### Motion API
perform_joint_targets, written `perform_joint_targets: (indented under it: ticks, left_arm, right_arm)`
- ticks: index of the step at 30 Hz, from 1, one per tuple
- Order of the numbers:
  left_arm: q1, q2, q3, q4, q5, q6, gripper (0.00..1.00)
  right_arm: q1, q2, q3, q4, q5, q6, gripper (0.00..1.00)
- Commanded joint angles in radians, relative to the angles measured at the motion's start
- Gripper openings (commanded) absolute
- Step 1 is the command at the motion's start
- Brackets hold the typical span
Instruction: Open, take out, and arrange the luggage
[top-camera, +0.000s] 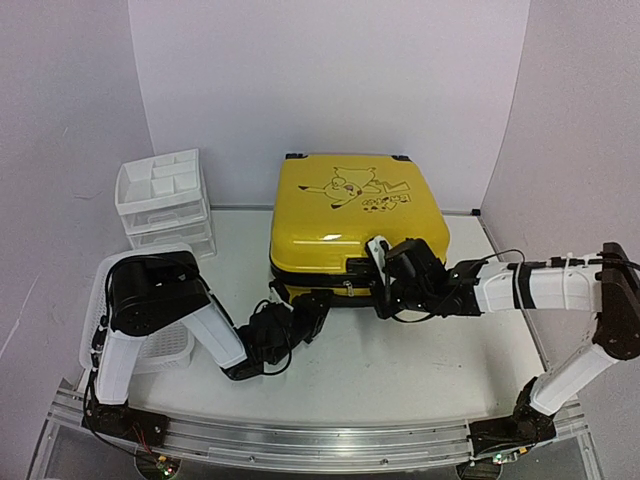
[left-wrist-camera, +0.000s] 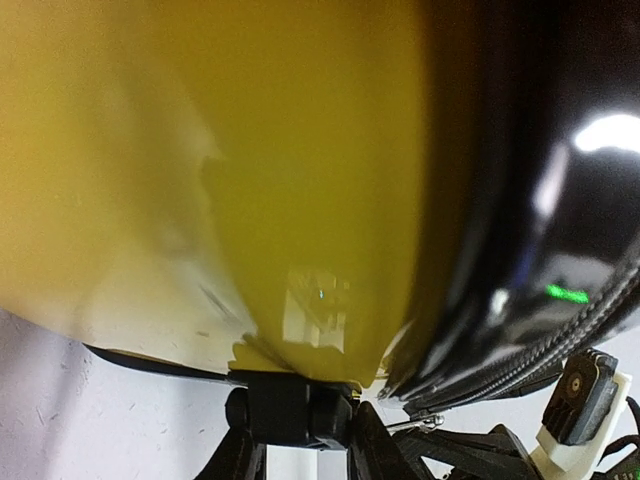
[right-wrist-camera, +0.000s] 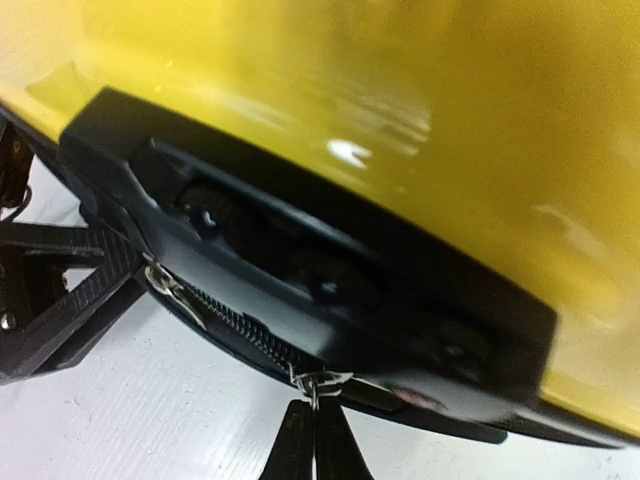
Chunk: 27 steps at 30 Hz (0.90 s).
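Note:
The luggage (top-camera: 358, 225), a yellow suitcase with a cartoon print, lies flat and zipped at mid-table. My left gripper (top-camera: 312, 305) is low at its front left corner. In the left wrist view the yellow shell (left-wrist-camera: 250, 180) fills the frame. There my left gripper (left-wrist-camera: 303, 422) has a finger pressed on each side of a black corner block (left-wrist-camera: 290, 400) under the shell. My right gripper (top-camera: 385, 292) is at the front edge by the black lock housing (right-wrist-camera: 300, 265). The right gripper (right-wrist-camera: 317, 412) is shut on a silver zipper pull (right-wrist-camera: 320, 383). A second pull (right-wrist-camera: 170, 288) hangs further left along the zipper.
A white plastic drawer unit (top-camera: 165, 200) stands at the back left. A white mesh basket (top-camera: 150, 345) sits at the near left, partly under my left arm. Pale walls close in the table (top-camera: 420, 365) on three sides.

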Motion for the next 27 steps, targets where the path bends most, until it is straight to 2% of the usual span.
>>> perform_joint_targets:
  ticks: [1, 6, 8, 11, 15, 18, 19, 21, 23, 27]
  left_arm:
    - [0.063, -0.024, -0.012, 0.089, -0.154, 0.048, 0.15]
    - [0.075, -0.041, -0.039, 0.088, -0.174, 0.047, 0.13]
    - [0.082, -0.055, -0.052, 0.088, -0.176, 0.050, 0.13]
    - [0.089, -0.073, -0.074, 0.088, -0.180, 0.058, 0.13]
    - [0.095, -0.089, -0.100, 0.088, -0.185, 0.058, 0.12]
    - [0.097, -0.101, -0.116, 0.088, -0.183, 0.057, 0.12]
    - [0.097, -0.105, -0.120, 0.088, -0.182, 0.059, 0.12]
    - [0.097, -0.114, -0.126, 0.086, -0.181, 0.077, 0.12]
    - [0.096, -0.120, -0.130, 0.086, -0.174, 0.085, 0.11]
    - [0.097, -0.125, -0.137, 0.084, -0.177, 0.080, 0.11]
  right_arm:
    - [0.012, -0.152, -0.043, -0.119, 0.272, 0.072, 0.00]
    - [0.003, -0.175, -0.086, -0.135, 0.390, 0.041, 0.00]
    - [-0.031, -0.185, -0.093, -0.197, 0.408, 0.056, 0.00]
    - [-0.145, -0.252, -0.142, -0.209, 0.238, 0.059, 0.00]
    - [-0.243, -0.349, -0.196, -0.208, 0.162, -0.021, 0.00]
    - [-0.358, -0.402, -0.223, -0.196, 0.007, -0.078, 0.00]
    - [-0.392, -0.405, -0.225, -0.184, -0.075, -0.119, 0.00]
    - [-0.442, -0.382, -0.214, -0.157, -0.116, -0.172, 0.00]
    - [-0.515, -0.345, -0.176, -0.148, -0.181, -0.177, 0.00]
    - [-0.663, -0.254, -0.118, -0.129, -0.404, -0.200, 0.00]
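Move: The right fingers already hold a zipper pull; the luggage's near right corner, where it is being taken, lies about 16 cm right and 4 cm ahead, at hand height. The lock plate is some 4 cm left, 3 cm ahead and 3 cm higher; the second zipper pull lies 6 cm left and 1 cm ahead. The left hand grips the side handle's left end, with the handle's middle about 9 cm right, level with it. Keeping the zipper pull pinched, the right hand drags it along the front seam about 14.5 cm to the right, edging forward at the corner as the wrist swings some 15 degrees clockwise and partly back. The left hand keeps its grip on the side handle's end and, midway through, draws it about 3 cm left and slightly forward. ##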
